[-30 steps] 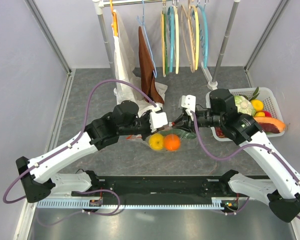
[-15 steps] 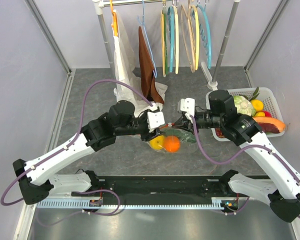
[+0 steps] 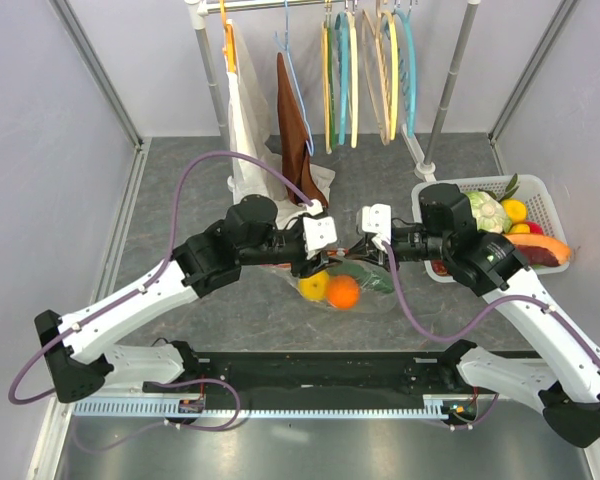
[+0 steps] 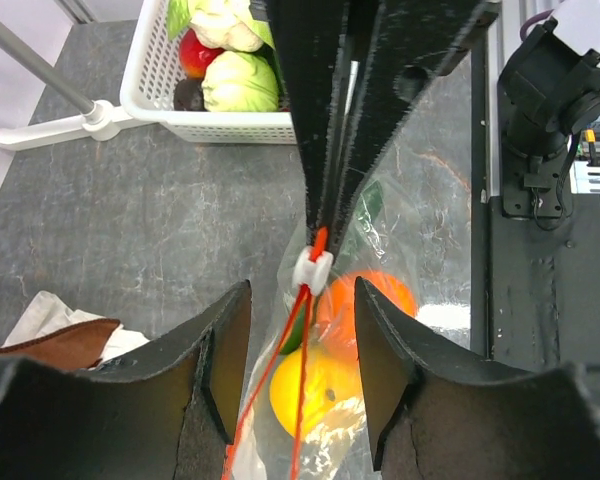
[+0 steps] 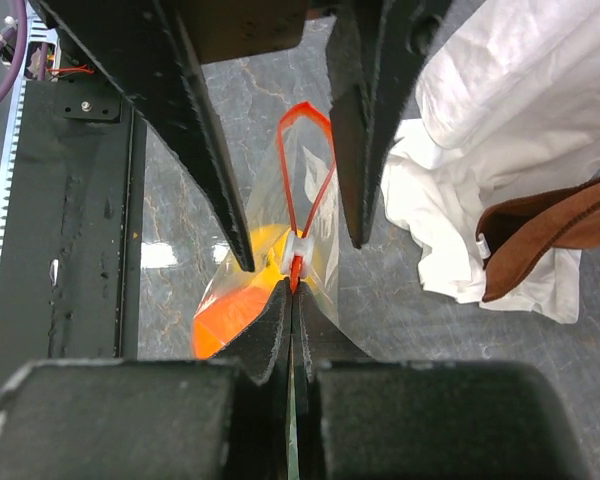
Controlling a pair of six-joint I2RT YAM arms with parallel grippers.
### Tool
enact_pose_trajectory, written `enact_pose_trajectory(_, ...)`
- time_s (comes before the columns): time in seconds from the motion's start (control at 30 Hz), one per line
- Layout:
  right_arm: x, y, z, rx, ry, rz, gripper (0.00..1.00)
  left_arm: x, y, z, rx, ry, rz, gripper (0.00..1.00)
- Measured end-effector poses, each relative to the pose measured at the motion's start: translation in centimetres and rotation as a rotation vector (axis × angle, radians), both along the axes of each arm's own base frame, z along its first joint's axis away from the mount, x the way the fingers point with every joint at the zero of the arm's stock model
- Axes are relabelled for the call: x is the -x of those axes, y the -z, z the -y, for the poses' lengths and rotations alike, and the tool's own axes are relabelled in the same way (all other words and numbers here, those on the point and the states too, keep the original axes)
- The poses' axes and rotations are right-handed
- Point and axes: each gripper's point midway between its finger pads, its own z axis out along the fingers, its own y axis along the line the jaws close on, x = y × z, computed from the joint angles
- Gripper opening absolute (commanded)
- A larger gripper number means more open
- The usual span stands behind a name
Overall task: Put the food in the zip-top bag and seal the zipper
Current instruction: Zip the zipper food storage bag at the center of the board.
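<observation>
The zip-top bag (image 3: 352, 285) hangs between my two grippers, just above the table. Inside it are the round orange (image 3: 343, 291), the yellow fruit (image 3: 314, 286) and the dark green cucumber (image 3: 368, 273). My right gripper (image 5: 293, 288) is shut on the zipper (image 5: 293, 268), just behind its white slider (image 5: 298, 248). Beyond the slider the orange-red strip (image 5: 305, 112) gapes in an open loop. My left gripper (image 4: 302, 290) is open, its fingers (image 4: 230, 360) on either side of the two zipper strands and the slider (image 4: 313, 268). The orange (image 4: 380, 300) and yellow fruit (image 4: 315, 385) show below.
A white slatted basket (image 3: 540, 195) at the right holds a pale green cabbage (image 3: 488, 210), a red meat slab (image 3: 540, 248) and other toy food. A clothes rack (image 3: 450, 80) at the back carries coloured hangers (image 3: 370, 80), a white garment (image 3: 245, 130) and a brown one (image 3: 292, 120).
Both grippers have shifted only slightly around the bag's mouth. The bag with the fruit has stayed in about the same place.
</observation>
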Motion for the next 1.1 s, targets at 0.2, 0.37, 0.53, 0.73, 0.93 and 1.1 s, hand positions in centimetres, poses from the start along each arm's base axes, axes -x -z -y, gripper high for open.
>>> enact_pose_trajectory(0.2,0.2,0.1,0.0,0.009,-0.015,0.014,0.0,-0.3,-0.5,0.5,0.01,-0.001,0.002,0.48)
enact_pose_trajectory(0.37,0.2,0.2,0.1,0.014,-0.018,0.019,0.0,0.0,-0.9,0.7,0.021,0.022,0.001,0.38)
enact_pose_trajectory(0.53,0.3,0.1,0.1,0.014,-0.021,0.02,0.0,0.5,-0.9,0.9,0.025,0.049,-0.005,0.27)
enact_pose_trajectory(0.73,0.2,-0.1,0.1,0.014,-0.018,0.028,0.0,0.8,-0.8,0.9,0.024,0.067,-0.01,0.1)
enact_pose_trajectory(0.93,0.3,0.0,0.2,0.019,-0.015,0.025,0.0,0.8,-0.6,0.9,0.019,0.072,-0.005,0.04)
enact_pose_trajectory(1.1,0.4,0.2,0.3,0.025,-0.017,0.02,0.0,0.9,-0.2,0.8,0.01,0.074,0.002,0.04)
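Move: The white zipper slider sits just ahead of my open left fingers, about 2 cm to the right of that hand and 1 cm back, nearly level, with the red strip running between the pads. Inside the bag, roughly 15 cm below my left hand, the orange lies about 4 cm right and 7 cm back, and the yellow fruit 2 cm left and 6 cm back. From my right hand the slider is about 2 cm left, at the same height. I ease my left hand about 1 cm to the right, towards the slider, rising about as much. Then I draw it 1 cm back while its half-open fingers close and pinch slider and red strip right beside my right fingertips, sinking slightly at the end. My right hand stays put, still pinching the strip's end. ##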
